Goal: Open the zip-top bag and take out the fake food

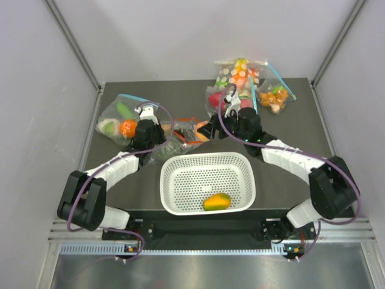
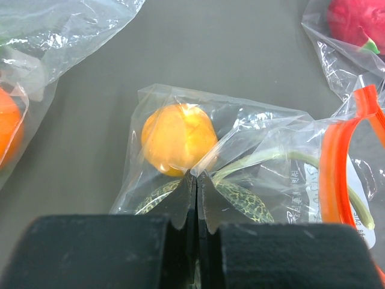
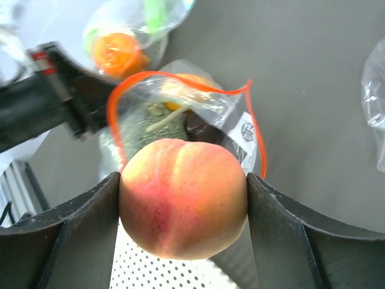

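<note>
The zip-top bag [image 1: 180, 135] lies between my two grippers, its red-orange zip strip [image 3: 180, 81] gaping open. My left gripper [image 2: 197, 176] is shut on a fold of the bag's clear plastic [image 2: 240, 129], just in front of a small orange [image 2: 178, 137] and the dark green melon [image 2: 243, 200] inside. A small dark piece [image 3: 200, 127] also lies in the bag. My right gripper [image 3: 183, 183] is shut on the orange-red peach [image 3: 183, 205], held outside the bag's mouth behind the basket's far rim. A yellow-orange mango [image 1: 216, 201] lies in the white basket [image 1: 174, 180].
A blue-zipped bag of toy food [image 1: 120, 117] lies at the back left, close to my left gripper. Further bags of toy food [image 1: 240, 78] are piled at the back right, one with orange pieces [image 1: 277, 96]. The basket sits at the near edge between the arms.
</note>
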Action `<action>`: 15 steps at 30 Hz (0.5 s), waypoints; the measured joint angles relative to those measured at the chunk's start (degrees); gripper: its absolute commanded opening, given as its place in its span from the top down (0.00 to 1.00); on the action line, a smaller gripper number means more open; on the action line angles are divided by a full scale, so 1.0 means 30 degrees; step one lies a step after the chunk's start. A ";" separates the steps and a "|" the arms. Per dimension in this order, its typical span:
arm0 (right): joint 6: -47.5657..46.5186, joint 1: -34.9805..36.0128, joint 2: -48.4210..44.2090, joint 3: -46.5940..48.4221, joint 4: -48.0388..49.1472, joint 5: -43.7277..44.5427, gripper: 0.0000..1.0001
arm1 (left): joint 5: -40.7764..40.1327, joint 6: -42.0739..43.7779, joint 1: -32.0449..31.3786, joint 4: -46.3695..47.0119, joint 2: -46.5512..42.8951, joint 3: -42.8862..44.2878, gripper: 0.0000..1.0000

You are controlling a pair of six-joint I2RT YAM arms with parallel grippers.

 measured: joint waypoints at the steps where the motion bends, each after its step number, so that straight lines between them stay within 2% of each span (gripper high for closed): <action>1: -0.0197 0.0000 -0.0546 -0.0124 -0.0248 -0.0131 0.69 | 0.0022 0.0000 0.0000 -0.0044 0.0044 0.0051 1.00; 7: -0.2186 -0.0015 -0.4656 -0.1311 -0.2572 -0.0852 0.68 | 0.0335 -0.0015 0.0000 -0.0262 0.0634 0.0670 1.00; 15: -0.3475 -0.0007 -0.8488 -0.4437 -0.5974 -0.1144 0.68 | 0.0794 -0.0328 0.0000 -0.0568 0.1508 0.1530 1.00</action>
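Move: About 19 cm back from the right hand, 2 cm to its right and 14 cm below is the middle of the white basket, the place for the peach already in its fingers. The mango in the basket sits some 26 cm back and 6 cm right of the hand; the open bag's orange-rimmed mouth is roughly 3 cm ahead, 4 cm left and 14 cm below. From the left hand the basket is about 19 cm back, 19 cm right and 8 cm lower. Carrying the peach away from the bag's mouth, the right hand swings back about 10 cm and right 6 cm towards the basket, arching up some 4 cm, then sinking to its starting height over the far rim. Its wrist turns only some 10 degrees and the fingers keep their grip; the left hand, still pinching the bag, eases about 2 cm forward and right. ##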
